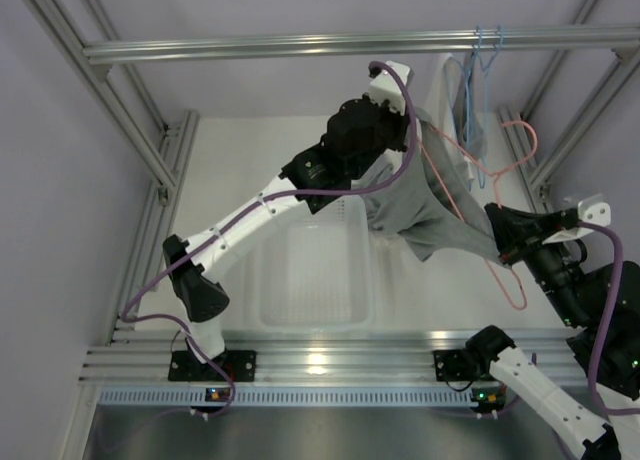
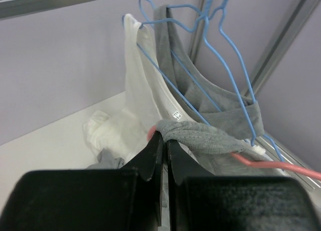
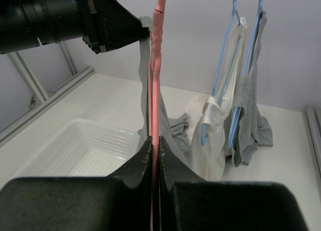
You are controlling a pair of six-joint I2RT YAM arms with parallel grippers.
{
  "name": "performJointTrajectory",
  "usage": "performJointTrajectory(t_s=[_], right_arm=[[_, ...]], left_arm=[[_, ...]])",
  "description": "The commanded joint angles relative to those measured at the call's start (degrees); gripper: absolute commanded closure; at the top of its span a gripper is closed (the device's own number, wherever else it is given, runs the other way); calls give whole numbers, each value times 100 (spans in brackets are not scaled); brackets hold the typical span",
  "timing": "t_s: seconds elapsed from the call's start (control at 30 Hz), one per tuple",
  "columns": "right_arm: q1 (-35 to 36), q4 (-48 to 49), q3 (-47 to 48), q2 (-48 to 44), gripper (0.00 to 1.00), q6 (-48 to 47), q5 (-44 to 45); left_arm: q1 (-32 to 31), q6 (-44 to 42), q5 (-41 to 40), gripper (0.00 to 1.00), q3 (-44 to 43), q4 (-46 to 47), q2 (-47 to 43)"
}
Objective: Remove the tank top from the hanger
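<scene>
A grey tank top (image 1: 420, 205) hangs on a pink hanger (image 1: 512, 140), stretched between my two grippers above the table. My left gripper (image 1: 405, 120) is shut on the top's strap; in the left wrist view the bunched grey strap (image 2: 200, 135) sits at the fingertips over the pink hanger (image 2: 266, 163). My right gripper (image 1: 498, 230) is shut on the pink hanger's bar (image 3: 160, 65), which runs straight up from the fingertips in the right wrist view, the grey top (image 3: 175, 135) behind it.
A clear plastic basket (image 1: 310, 270) sits on the table below the left arm. A white top (image 3: 220, 120) and another grey top (image 3: 248, 115) hang on blue hangers (image 1: 485, 50) from the rail (image 1: 300, 45) at the back right. Frame posts stand on both sides.
</scene>
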State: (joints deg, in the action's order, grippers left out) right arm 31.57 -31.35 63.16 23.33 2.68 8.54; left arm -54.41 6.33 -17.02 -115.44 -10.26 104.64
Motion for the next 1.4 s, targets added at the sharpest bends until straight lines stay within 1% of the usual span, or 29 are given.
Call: performJointTrajectory(t_s=[0.0,0.13,0.27,0.33,0.4,0.47,0.57,0.6,0.7,0.73,0.77,0.83,0.87,0.93,1.0,1.07,1.1,1.17,1.23,1.3,1.37], right_arm=[[77,59,-31,-145,100,-57,-246],[68,50,-75,-232,100,-109,-554],[68,59,-154,-399,100,-206,-809],[77,33,-172,-470,100,-215,-914],[77,-20,-163,-479,100,-407,-1222],[68,-2,-198,-514,100,-382,-1188],[77,41,-225,-619,100,-391,-1083],[68,68,-251,-689,100,-365,-969],[77,366,-365,-882,100,-242,-441],[68,463,-470,-927,100,-76,-353],[77,690,-532,-970,100,-31,-239],[77,911,-690,-1076,100,22,-221],[77,999,-751,-1076,100,48,-229],[68,1227,-901,-998,100,75,-308],[68,1525,-1102,-849,100,92,-317],[77,1885,-1296,-769,100,127,-335],[68,2279,-1506,-725,100,145,-344],[68,2589,-1639,-603,100,224,-300],[68,2966,-1684,-532,100,330,-248],[77,3257,-1666,-453,100,426,-81],[68,3591,-1666,-330,100,392,34]], left_arm=[[115,175,-715,100,-269,314,30],[185,307,-944,100,-304,306,65],[352,728,-1049,100,-304,297,48],[370,808,-953,100,-382,297,65],[370,853,-839,100,-523,279,170],[370,861,-681,100,-681,253,267],[370,922,-321,100,-638,235,285],[370,958,-50,100,-577,226,276],[361,1203,592,100,-182,253,188],[353,1309,1029,100,-50,261,154],[309,1484,1268,100,238,349,92],[143,1529,1673,100,565,507,-39],[81,1512,1945,100,749,743,-110],[-103,1538,2210,100,1241,929,-311],[-210,1643,2273,100,1627,1147,-444],[-289,1845,2465,100,1787,1158,-550],[-298,1924,2553,100,1927,1167,-585],[-315,2135,2624,100,2112,1176,-716],[-333,2127,2502,100,2471,1176,-822],[-351,2127,2204,100,2736,1176,-831],[-351,2232,2325,100,3000,1193,-752]])
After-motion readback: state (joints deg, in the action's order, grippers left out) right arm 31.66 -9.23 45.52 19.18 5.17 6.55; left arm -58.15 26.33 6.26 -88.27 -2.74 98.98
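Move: The left hand's shut fingers already hold the grey tank top's strap at the pink hanger's far shoulder end; from them the hanger's middle lies about 13 cm back and 9 cm right at the same height, the tank top's body 11 cm back, 2 cm right and 8 cm below, and the white garment some 8 cm ahead and 10 cm right, level. From the right hand, which grips the hanger, the tank top's body lies roughly 9 cm ahead, 12 cm left and 8 cm below. Keeping its pinch on the tank top's strap, the left hand first reaches forward and left by about 4 cm while the right hand, still gripping the pink hanger, draws it back some 3 cm, spreading cloth and hanger. Then the left hand sweeps down, back and to the right, ending about 14 cm lower than it began as the wrist tips down and turns clockwise some 25 degrees each, while the right hand goes forward and a little left again with the hanger. ##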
